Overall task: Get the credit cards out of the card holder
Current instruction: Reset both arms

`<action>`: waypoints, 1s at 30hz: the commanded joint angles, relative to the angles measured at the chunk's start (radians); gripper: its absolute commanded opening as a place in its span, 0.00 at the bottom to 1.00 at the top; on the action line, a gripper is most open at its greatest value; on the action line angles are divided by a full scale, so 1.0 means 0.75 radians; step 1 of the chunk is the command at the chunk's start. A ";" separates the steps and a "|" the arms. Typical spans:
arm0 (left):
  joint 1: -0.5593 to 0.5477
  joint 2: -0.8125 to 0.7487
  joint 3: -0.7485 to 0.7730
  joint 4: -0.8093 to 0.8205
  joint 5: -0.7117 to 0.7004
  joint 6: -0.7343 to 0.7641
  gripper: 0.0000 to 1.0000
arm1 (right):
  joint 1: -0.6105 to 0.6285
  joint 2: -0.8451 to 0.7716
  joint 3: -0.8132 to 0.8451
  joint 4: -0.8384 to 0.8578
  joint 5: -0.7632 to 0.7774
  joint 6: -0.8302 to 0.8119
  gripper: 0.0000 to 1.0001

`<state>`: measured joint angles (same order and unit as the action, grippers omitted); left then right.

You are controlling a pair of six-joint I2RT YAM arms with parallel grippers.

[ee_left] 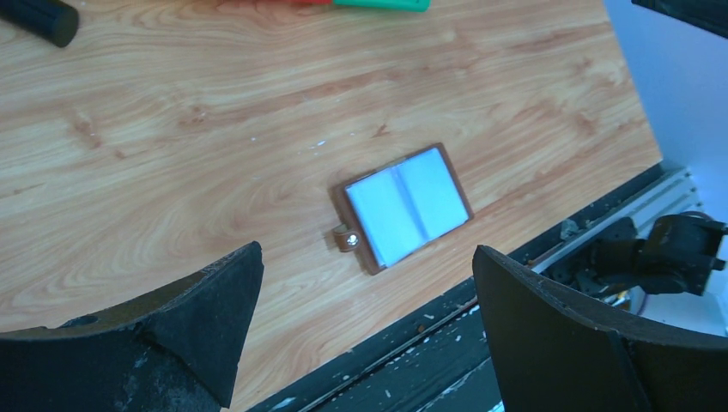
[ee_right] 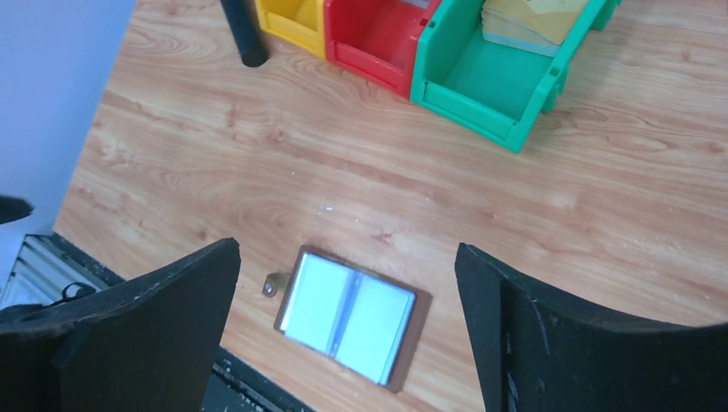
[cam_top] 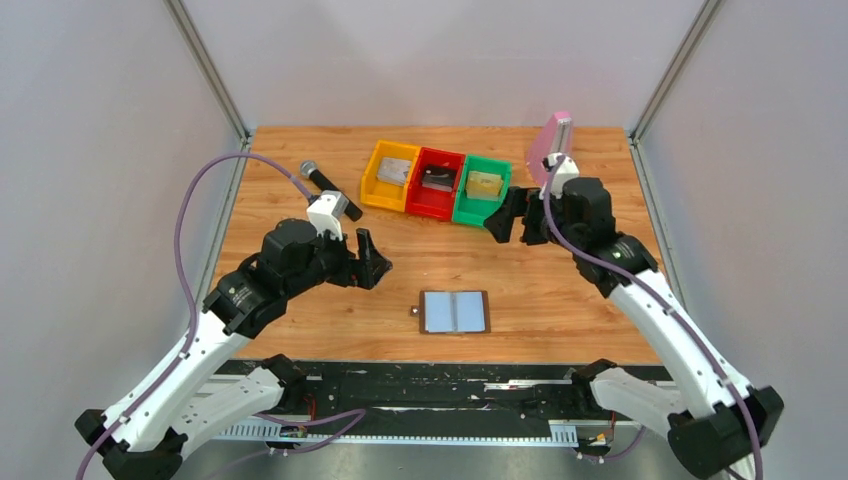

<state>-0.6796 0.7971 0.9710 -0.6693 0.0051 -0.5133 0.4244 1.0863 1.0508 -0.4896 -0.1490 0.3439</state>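
The card holder (cam_top: 455, 312) lies open and flat on the wood near the table's front edge, brown rim around two silvery light-blue panels, strap tab on its left; no card shows on the panels. It also appears as the card holder (ee_left: 403, 206) and the card holder (ee_right: 348, 313). My left gripper (cam_top: 373, 260) hovers open to its upper left, jaws wide and empty (ee_left: 367, 253). My right gripper (cam_top: 518, 222) hangs open beside the green bin (cam_top: 482, 192), nothing between its fingers (ee_right: 345, 249). A yellowish stack that looks like credit cards (ee_right: 532, 21) rests in the green bin.
Yellow bin (cam_top: 390, 176), red bin (cam_top: 437, 184) and the green bin stand in a row at the back, each with a flat piece inside. A black cylindrical object (cam_top: 330, 188) lies left of them. A pink upright block (cam_top: 550, 145) stands at the back right.
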 commanded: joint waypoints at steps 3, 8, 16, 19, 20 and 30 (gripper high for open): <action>-0.002 -0.061 -0.032 0.152 0.058 -0.086 1.00 | 0.003 -0.305 -0.070 -0.136 -0.060 0.098 1.00; -0.002 -0.069 -0.041 0.144 0.058 -0.109 1.00 | 0.004 -0.479 -0.148 -0.185 -0.079 0.218 1.00; -0.003 -0.128 -0.150 0.212 0.098 -0.154 1.00 | 0.003 -0.635 -0.279 -0.206 -0.085 0.370 1.00; -0.002 -0.155 -0.185 0.232 0.106 -0.159 1.00 | 0.002 -0.679 -0.304 -0.211 -0.069 0.389 1.00; -0.002 -0.159 -0.189 0.233 0.105 -0.159 1.00 | 0.004 -0.688 -0.306 -0.213 -0.067 0.390 1.00; -0.002 -0.190 -0.231 0.265 0.115 -0.171 1.00 | 0.003 -0.732 -0.282 -0.245 -0.012 0.391 1.00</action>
<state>-0.6796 0.6659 0.8043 -0.5240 0.0788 -0.6258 0.4244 0.5514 0.8154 -0.6781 -0.1879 0.6231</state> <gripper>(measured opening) 0.998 0.998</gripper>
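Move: Ahead of the right hand, about 24 cm out and 2 cm left, lies the green box with the cards it has just left, some 20 cm lower; the red box is about 12 cm to the left of the green one. The open card holder lies around 12 cm left of the right hand, 6 cm nearer the bases and 23 cm below. From the left hand the card holder is about 20 cm right, 3 cm ahead and 24 cm down. Drawing back empty from the green box, the right hand travels about 11 cm towards its base, easing some 3 cm to its right and slowing to a stop; it rises about 3.5 cm at first, then sinks back to its starting height. It rolls about 15 degrees, left side up. The left hand only settles, about 1.5 cm back, with its left side rolling down some 10 degrees; both grippers stay wide open and touch nothing. ##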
